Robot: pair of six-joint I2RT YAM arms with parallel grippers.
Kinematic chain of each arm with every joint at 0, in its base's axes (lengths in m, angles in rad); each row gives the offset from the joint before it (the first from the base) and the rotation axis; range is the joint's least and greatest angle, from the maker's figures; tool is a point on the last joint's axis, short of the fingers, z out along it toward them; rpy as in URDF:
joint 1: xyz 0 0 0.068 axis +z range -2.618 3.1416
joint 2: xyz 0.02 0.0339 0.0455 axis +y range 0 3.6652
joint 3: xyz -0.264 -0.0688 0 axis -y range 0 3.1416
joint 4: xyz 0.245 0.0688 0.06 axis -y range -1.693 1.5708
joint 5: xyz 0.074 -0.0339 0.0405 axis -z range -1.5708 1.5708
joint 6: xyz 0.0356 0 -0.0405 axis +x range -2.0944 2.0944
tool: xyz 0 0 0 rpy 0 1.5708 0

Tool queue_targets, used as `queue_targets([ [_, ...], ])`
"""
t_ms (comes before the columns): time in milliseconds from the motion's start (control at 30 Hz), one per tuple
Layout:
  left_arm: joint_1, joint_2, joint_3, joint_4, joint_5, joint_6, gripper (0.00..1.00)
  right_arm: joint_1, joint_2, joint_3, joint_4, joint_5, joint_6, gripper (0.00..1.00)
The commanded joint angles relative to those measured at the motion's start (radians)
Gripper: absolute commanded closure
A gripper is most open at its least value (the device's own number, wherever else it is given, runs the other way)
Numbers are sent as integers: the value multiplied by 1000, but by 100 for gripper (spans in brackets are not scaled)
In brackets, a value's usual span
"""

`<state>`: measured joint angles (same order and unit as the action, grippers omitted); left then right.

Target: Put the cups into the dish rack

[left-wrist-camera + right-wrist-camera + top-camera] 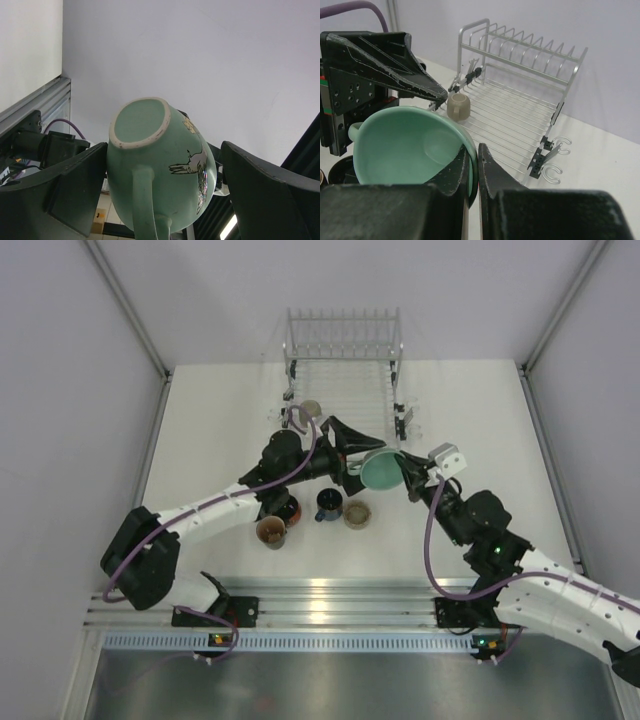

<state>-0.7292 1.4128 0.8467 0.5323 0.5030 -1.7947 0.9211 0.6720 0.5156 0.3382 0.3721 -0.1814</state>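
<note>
My right gripper (476,156) is shut on the rim of the wide mint-green cup (410,145), one finger inside and one outside, and holds it tilted in the air just in front of the dish rack (540,112). My left gripper (162,197) stands open with the same cup (160,165) between its fingers (75,192), handle toward the camera. In the top view the mint cup (383,470) hangs between both grippers. A beige cup (311,409) sits in the rack's near left corner. On the table stand a dark blue cup (329,506), a beige cup (357,514) and an orange-brown cup (271,531).
An orange-red cup with a black inside stands partly hidden under my left arm. The rack (340,390) has upright tines at its far end and wire hooks (555,160) on its right side. White walls close in the table on three sides.
</note>
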Motion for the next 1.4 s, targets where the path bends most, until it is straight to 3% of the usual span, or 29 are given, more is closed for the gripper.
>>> queue_targets([
  [0,-6,-9,-6,133,-37,-54,2,16,-20,-2,105,-65,30,100],
  [233,-7,34,35,135,-20,-54,3,18,-9,3,74,-99,43,100],
  [400,-12,58,64,141,5,-42,18,16,3,4,68,-101,53,100],
  [433,-13,63,68,152,8,-45,31,16,6,3,68,-98,54,100],
  [533,-13,66,66,193,9,-55,51,16,12,1,64,-81,54,100],
  [567,-13,64,68,195,11,-55,66,16,14,1,61,-79,54,100],
  [633,-13,63,71,202,12,-52,73,18,12,0,58,-71,54,100],
  [667,-13,61,71,205,12,-51,85,16,12,0,58,-68,54,100],
  [733,-13,60,72,205,12,-52,100,18,8,0,55,-61,53,100],
  [1000,-13,49,57,247,-6,-74,100,16,3,-6,47,-21,48,100],
  [1200,-12,61,35,323,-30,-110,100,16,3,-14,55,-12,51,72],
  [1300,-12,80,34,365,-32,-132,100,18,0,-17,55,-9,49,63],
  [1367,-10,87,35,373,-40,-135,100,16,-3,-15,50,-7,48,63],
])
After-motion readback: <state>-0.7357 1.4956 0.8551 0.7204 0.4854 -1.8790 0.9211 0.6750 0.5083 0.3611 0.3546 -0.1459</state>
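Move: The green cup, held by its rim in the right gripper, lies about 3 cm to the right of the left gripper's hand point, 1 cm back and nearly level, between the open fingers. Under the left gripper, some 18 cm down, the blue-black mug stands about 9 cm to its left and level with it, the small brown cup 1 cm left and 2 cm back. From the right gripper, the green cup is about 5 cm left and 1 cm back. Ease the left gripper down and slightly to the right by about 1.5 cm around the green cup, and close its fingers partway until they pinch the cup's body. Hold still while the right gripper, staying in place, begins to open off the rim; then raise the left gripper about 2.5 cm, tipping its fingertips up some 5 degrees. ##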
